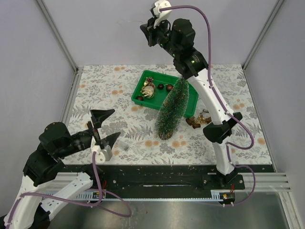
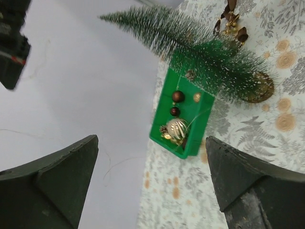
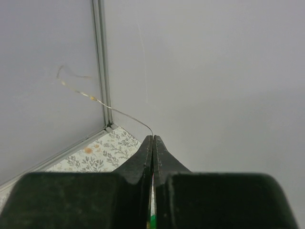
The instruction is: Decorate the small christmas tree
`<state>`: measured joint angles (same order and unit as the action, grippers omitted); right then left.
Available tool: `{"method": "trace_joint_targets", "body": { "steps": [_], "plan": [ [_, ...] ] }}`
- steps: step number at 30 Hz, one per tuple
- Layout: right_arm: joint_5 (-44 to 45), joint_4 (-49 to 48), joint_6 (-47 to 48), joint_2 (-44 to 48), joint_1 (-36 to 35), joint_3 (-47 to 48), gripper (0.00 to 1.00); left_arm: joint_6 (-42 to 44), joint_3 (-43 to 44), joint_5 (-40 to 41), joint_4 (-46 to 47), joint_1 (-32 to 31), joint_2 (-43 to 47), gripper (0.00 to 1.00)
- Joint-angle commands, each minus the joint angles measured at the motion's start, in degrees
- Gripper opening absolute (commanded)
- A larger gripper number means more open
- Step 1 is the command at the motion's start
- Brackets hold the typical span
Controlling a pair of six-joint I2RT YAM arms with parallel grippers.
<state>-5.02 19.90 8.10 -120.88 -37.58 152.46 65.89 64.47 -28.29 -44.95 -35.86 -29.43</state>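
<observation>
The small christmas tree (image 1: 172,109) (image 2: 205,52) stands on its wooden disc base mid-table, its tip over the green tray (image 1: 141,85) (image 2: 202,125). In the tray lie a gold-and-white ball (image 1: 147,91) (image 2: 177,128), three brown balls (image 1: 161,87) and a pinecone. My right gripper (image 1: 146,29) (image 3: 153,138) is raised high above the tray's far side, shut on a thin wire string (image 3: 119,112) with tiny lights that trails from its tips. My left gripper (image 1: 116,124) (image 2: 152,186) is raised at the near left, wide open and empty, facing the tray and tree.
Brown and gold ornaments (image 1: 198,120) (image 2: 231,21) lie on the leaf-patterned cloth just right of the tree. A small pale piece (image 1: 125,148) sits by the left gripper. Grey walls with metal corner posts (image 3: 100,71) close in the table.
</observation>
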Motion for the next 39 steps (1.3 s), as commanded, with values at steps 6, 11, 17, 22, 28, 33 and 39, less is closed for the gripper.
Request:
{"method": "trace_joint_targets", "body": {
  "steps": [6, 11, 17, 22, 28, 33, 39],
  "plan": [
    [2.64, -4.69, 1.56, 0.99, 0.93, 3.46, 0.0, -35.01, -6.01, 17.11, 15.75, -0.09, -2.38, 0.99],
    [3.7, -7.06, 4.03, 4.06, 1.11, -0.14, 0.0, -47.85, -10.23, 20.39, 19.54, -0.09, -3.88, 0.99],
    [1.42, -7.77, 2.63, 5.21, 1.81, -0.5, 0.0, -52.79, -10.06, 16.33, 24.63, 0.0, -10.19, 0.99],
    [-2.97, -10.05, -2.02, 8.72, 1.81, -4.18, 0.0, -57.0, -9.89, 17.22, 31.14, 4.2, -15.03, 0.99],
    [-7.63, -19.28, -7.56, 18.56, 1.81, -20.78, 0.0, -65.61, -8.66, 13.75, 35.54, 13.86, -19.25, 0.96],
    [-11.15, -26.92, -13.1, 24.45, 1.81, -29.76, 0.0, -74.15, -5.41, -20.17, 38.09, 21.0, -21.72, 0.86],
    [-14.14, -32.37, -18.9, 27.89, 1.81, -35.65, 0.0, -72.31, -4.0, -28.82, 37.74, 21.0, -24.44, 0.7]
  ]
}}
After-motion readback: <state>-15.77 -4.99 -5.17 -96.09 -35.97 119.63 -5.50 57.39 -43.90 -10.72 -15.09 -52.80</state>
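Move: The thin wire, its near end shut in the right fingers, hangs roughly 30 cm ahead of the open left hand, about 3 cm to its right and some 14 cm above it. From that hand the tree's middle is about 15 cm ahead, 18 right and 19 below, the green box 37 ahead, 17 right and 35 below. From the right hand the tree lies about 18 cm back, 12 right and 35 below, the green box some 4 ahead, 10 right and 50 below. The wire stays pinched in the right fingers, which carry it back about 10 cm and up about 8, drifting right, to bring it nearer to over the tree. The left hand reaches forward some 15 cm while sinking about 6, then eases back and to the right, rising a little, towards the loose wire; it rolls about 70 degrees, its fingers still pointing forward and right, and begins to close. ##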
